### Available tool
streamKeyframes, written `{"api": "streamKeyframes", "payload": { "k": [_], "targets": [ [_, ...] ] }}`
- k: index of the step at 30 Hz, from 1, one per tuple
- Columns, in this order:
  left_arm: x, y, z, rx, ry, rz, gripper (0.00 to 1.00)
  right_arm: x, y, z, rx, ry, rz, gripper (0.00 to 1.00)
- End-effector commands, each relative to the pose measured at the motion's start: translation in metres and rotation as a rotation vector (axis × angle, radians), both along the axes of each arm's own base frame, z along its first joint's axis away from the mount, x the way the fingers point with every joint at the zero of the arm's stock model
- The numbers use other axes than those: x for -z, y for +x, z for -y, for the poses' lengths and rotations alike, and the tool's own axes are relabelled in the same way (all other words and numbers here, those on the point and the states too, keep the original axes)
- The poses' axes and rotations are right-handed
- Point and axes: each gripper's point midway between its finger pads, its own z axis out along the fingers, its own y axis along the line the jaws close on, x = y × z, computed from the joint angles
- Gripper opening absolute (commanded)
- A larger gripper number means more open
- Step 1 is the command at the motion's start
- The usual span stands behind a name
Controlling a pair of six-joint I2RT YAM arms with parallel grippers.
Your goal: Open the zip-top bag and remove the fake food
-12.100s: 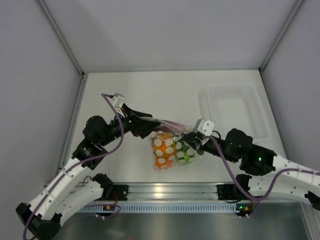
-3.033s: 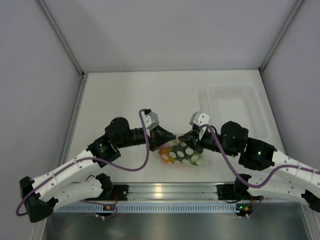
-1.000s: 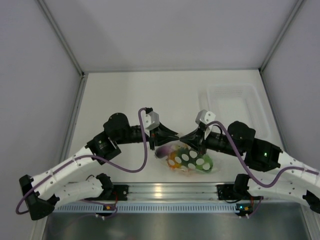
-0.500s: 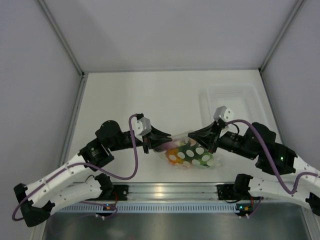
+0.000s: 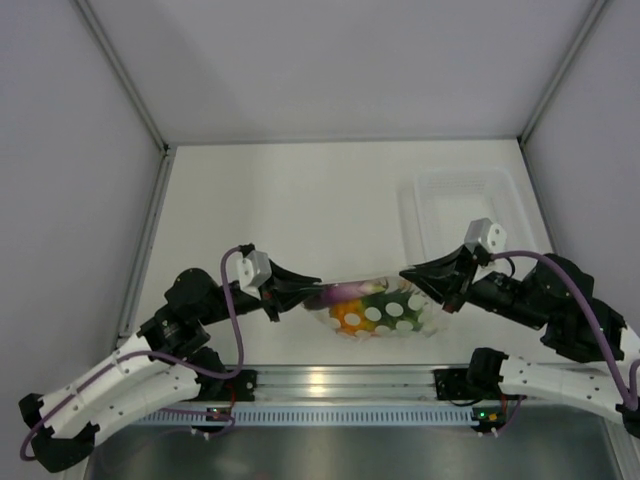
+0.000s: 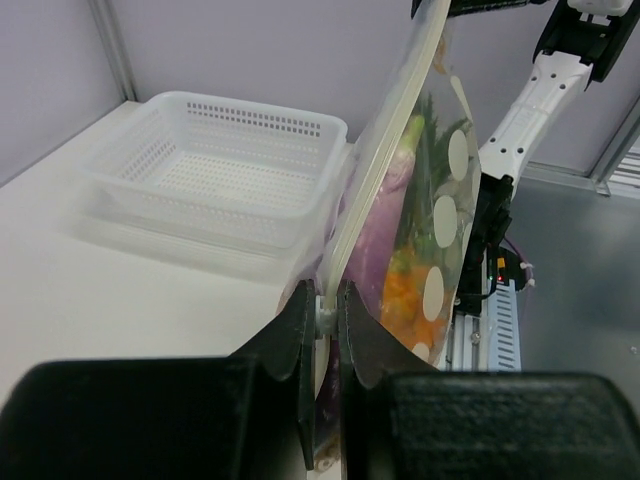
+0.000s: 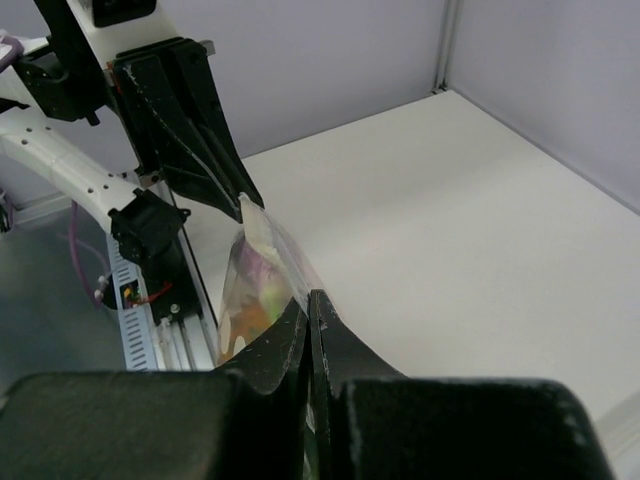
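Note:
The zip-top bag (image 5: 385, 315), clear with white dots, is stretched between my two grippers near the table's front edge. My left gripper (image 5: 312, 290) is shut on the bag's left top edge, clamping the zip strip (image 6: 328, 300). My right gripper (image 5: 408, 275) is shut on the right top edge (image 7: 309, 303). The fake food is inside the bag: a purple piece (image 6: 375, 235), an orange piece (image 5: 348, 318) and something green. In the right wrist view the bag (image 7: 262, 262) runs toward the left gripper (image 7: 238, 200). I cannot tell whether the bag touches the table.
A rigid clear plastic tray (image 5: 500, 200) stands at the back right; its rim (image 6: 250, 115) also shows in the left wrist view. The metal rail (image 5: 340, 380) with the arm bases runs along the near edge. Grey walls enclose the table.
Over the last second both grippers have moved apart, the left one leftward and the right one rightward. The bag's top edge is now pulled out longer between them.

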Motion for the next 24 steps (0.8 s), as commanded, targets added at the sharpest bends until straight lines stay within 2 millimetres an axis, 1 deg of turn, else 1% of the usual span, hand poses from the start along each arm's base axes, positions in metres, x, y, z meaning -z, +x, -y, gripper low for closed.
{"api": "streamKeyframes", "payload": {
  "k": [1,4,8,11,14,18,24],
  "targets": [
    [0.012,0.003,-0.004,-0.029,0.002,-0.037,0.0,-0.057,-0.002,0.038,0.081,0.149,0.089,0.0],
    [0.014,0.003,-0.006,-0.037,-0.004,-0.041,0.0,-0.057,-0.004,0.041,0.077,0.144,0.092,0.0],
    [0.012,0.003,-0.008,-0.045,-0.01,-0.036,0.0,-0.054,-0.006,0.045,0.073,0.126,0.087,0.0],
    [0.014,0.005,-0.008,-0.051,-0.006,-0.036,0.0,-0.056,-0.009,0.053,0.072,0.11,0.121,0.0],
    [0.022,0.007,-0.005,-0.048,0.014,-0.05,0.0,-0.055,-0.012,0.059,0.073,0.098,0.123,0.0],
    [0.024,0.006,-0.004,-0.045,0.014,-0.059,0.0,-0.057,-0.015,0.07,0.087,0.117,0.126,0.0],
    [0.022,0.005,-0.005,-0.045,0.007,-0.062,0.0,-0.053,-0.012,0.073,0.107,0.106,0.124,0.0]
  ]
}}
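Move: Both hands still pinch the zip-top bag's edge, its middle about 9 cm right of and 4 below the left hand, 3 cm left of and 9 below the right, a centimetre back from each. The eggplant is some 3 cm right of the left hand, 9 cm left of the right, also about a centimetre back and 4 and 10 cm lower. From the right hand, the white basket lies roughly 25 cm ahead, 21 right and 28 below. Right hand pulls its pinched bag edge about 5 cm right and 2 up, away from the still-pinching left fingers. ##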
